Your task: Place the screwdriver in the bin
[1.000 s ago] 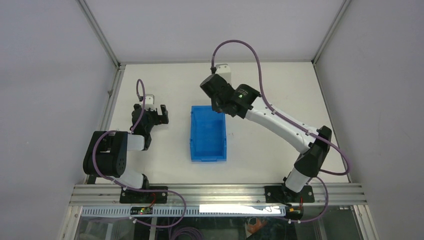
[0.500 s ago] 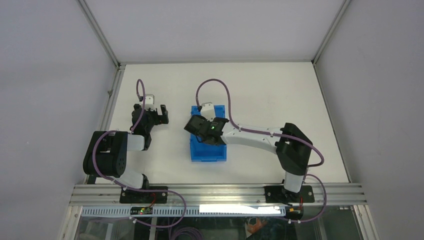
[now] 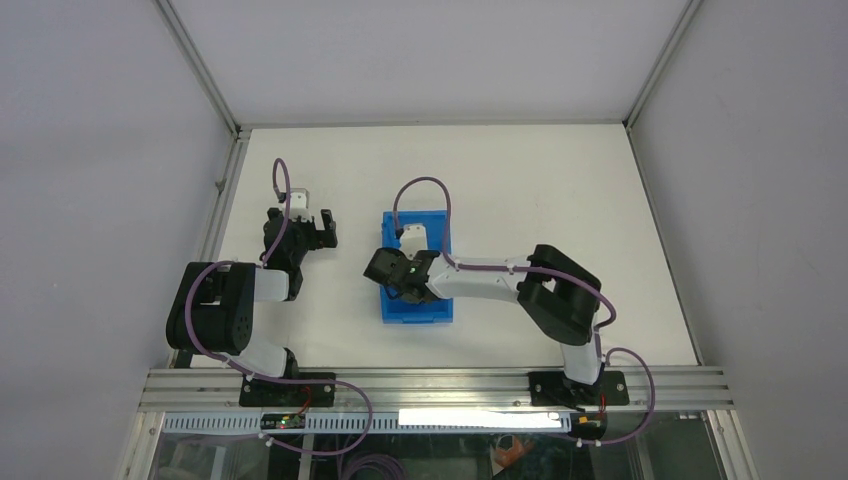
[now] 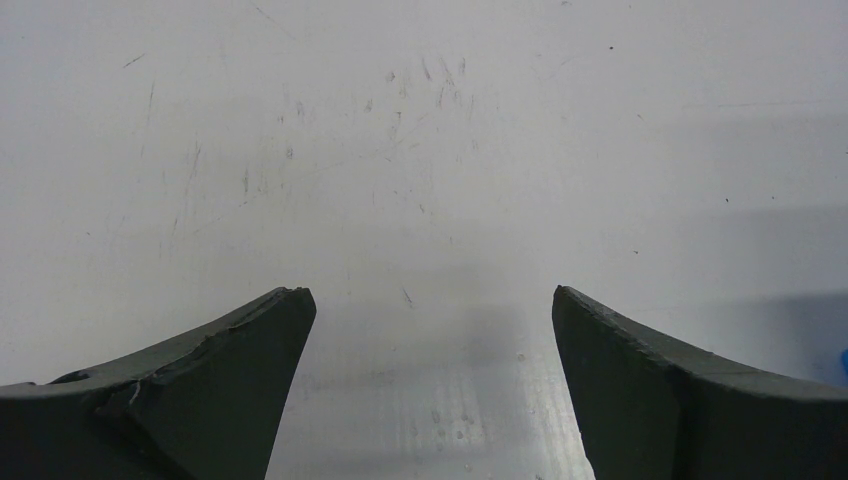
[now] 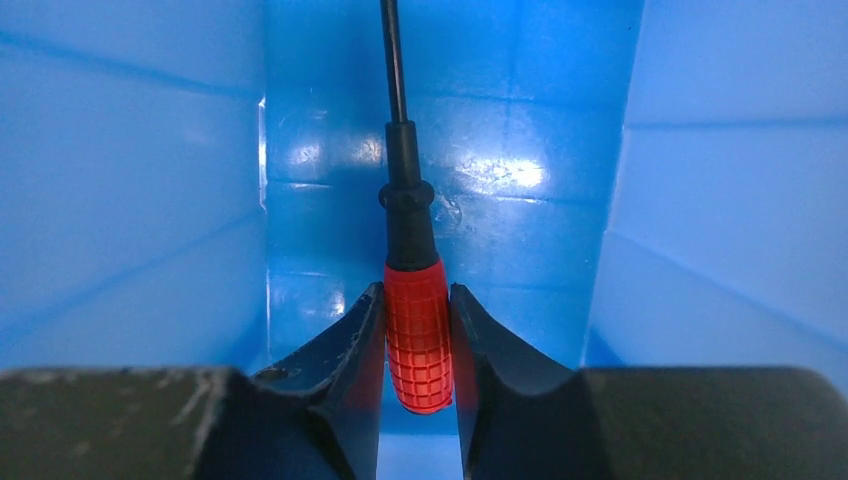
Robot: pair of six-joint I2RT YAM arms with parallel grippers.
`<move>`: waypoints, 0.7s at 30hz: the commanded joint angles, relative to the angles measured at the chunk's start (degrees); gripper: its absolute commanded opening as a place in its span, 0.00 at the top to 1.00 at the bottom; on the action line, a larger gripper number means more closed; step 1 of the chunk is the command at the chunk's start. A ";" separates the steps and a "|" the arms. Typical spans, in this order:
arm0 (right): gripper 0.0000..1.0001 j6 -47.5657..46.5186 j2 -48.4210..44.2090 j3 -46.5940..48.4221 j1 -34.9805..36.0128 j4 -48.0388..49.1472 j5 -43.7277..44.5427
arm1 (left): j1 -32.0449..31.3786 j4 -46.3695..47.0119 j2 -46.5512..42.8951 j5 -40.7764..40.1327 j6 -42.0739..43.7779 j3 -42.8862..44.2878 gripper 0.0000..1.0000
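In the right wrist view the screwdriver (image 5: pixel 418 335), with a red gridded handle and a thin black shaft, is inside the bright blue bin (image 5: pixel 130 200). My right gripper (image 5: pixel 415 292) is opening around the handle, one finger at each side. From above, that gripper (image 3: pixel 400 280) reaches down into the bin (image 3: pixel 432 226), and its wrist hides the screwdriver. My left gripper (image 3: pixel 318 228) rests left of the bin, open and holding nothing (image 4: pixel 430 300).
The white tabletop (image 3: pixel 540 180) is ringed by a metal frame and grey walls. The right arm's purple cable (image 3: pixel 420 185) arches over the bin's far end. An aluminium rail (image 3: pixel 430 385) carries both arm bases at the near edge.
The right arm swung from the bin's far end toward me and lowered its gripper with the screwdriver into the bin. The left arm stayed put.
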 commanded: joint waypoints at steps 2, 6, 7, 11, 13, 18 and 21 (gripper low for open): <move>0.67 1.76 -1.46 1.79 0.21 1.86 3.29 | -0.44 1.50 -1.50 -0.04 -0.98 0.15 0.01; 0.61 -0.70 -4.01 3.31 0.22 1.32 3.33 | -0.49 1.50 -1.53 -0.03 -0.99 0.15 0.01; 0.59 -1.52 -4.45 3.75 0.26 0.85 3.53 | -0.50 1.50 -1.54 -0.01 -0.95 0.15 0.01; 0.53 -5.61 -8.52 6.52 0.37 -1.23 7.20 | -0.50 1.50 -1.48 0.01 -0.94 0.15 0.01; 0.50 -8.94 -10.72 7.67 0.22 -1.62 9.51 | -0.49 1.50 -1.51 0.01 -0.95 0.15 0.01; 0.02 -17.97 -16.01 8.12 -2.65 -1.94 10.52 | -0.45 1.50 -1.52 0.02 -0.93 0.15 0.01; 0.01 -20.78 -19.49 6.29 -7.71 -3.87 8.70 | -0.51 1.50 -1.48 -0.01 -0.93 0.15 0.01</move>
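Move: My right hand is already down inside the bin, its fingers around the screwdriver's red handle, with the screwdriver's middle about 4 cm ahead, 1 cm left and a touch below. The bin's middle is some 5 cm ahead, 1 cm left and 2 cm up. From my idle left hand, the bin's middle is roughly 11 cm back and 25 cm to the right, about level. I keep my right hand almost still at the bin floor while its fingers spread and let go of the red handle. Then I lift it straight out of the bin, quickening to about 14 cm up with some 4 cm forward, tipping the fingertips up and outward about 15 degrees as they open wide. ##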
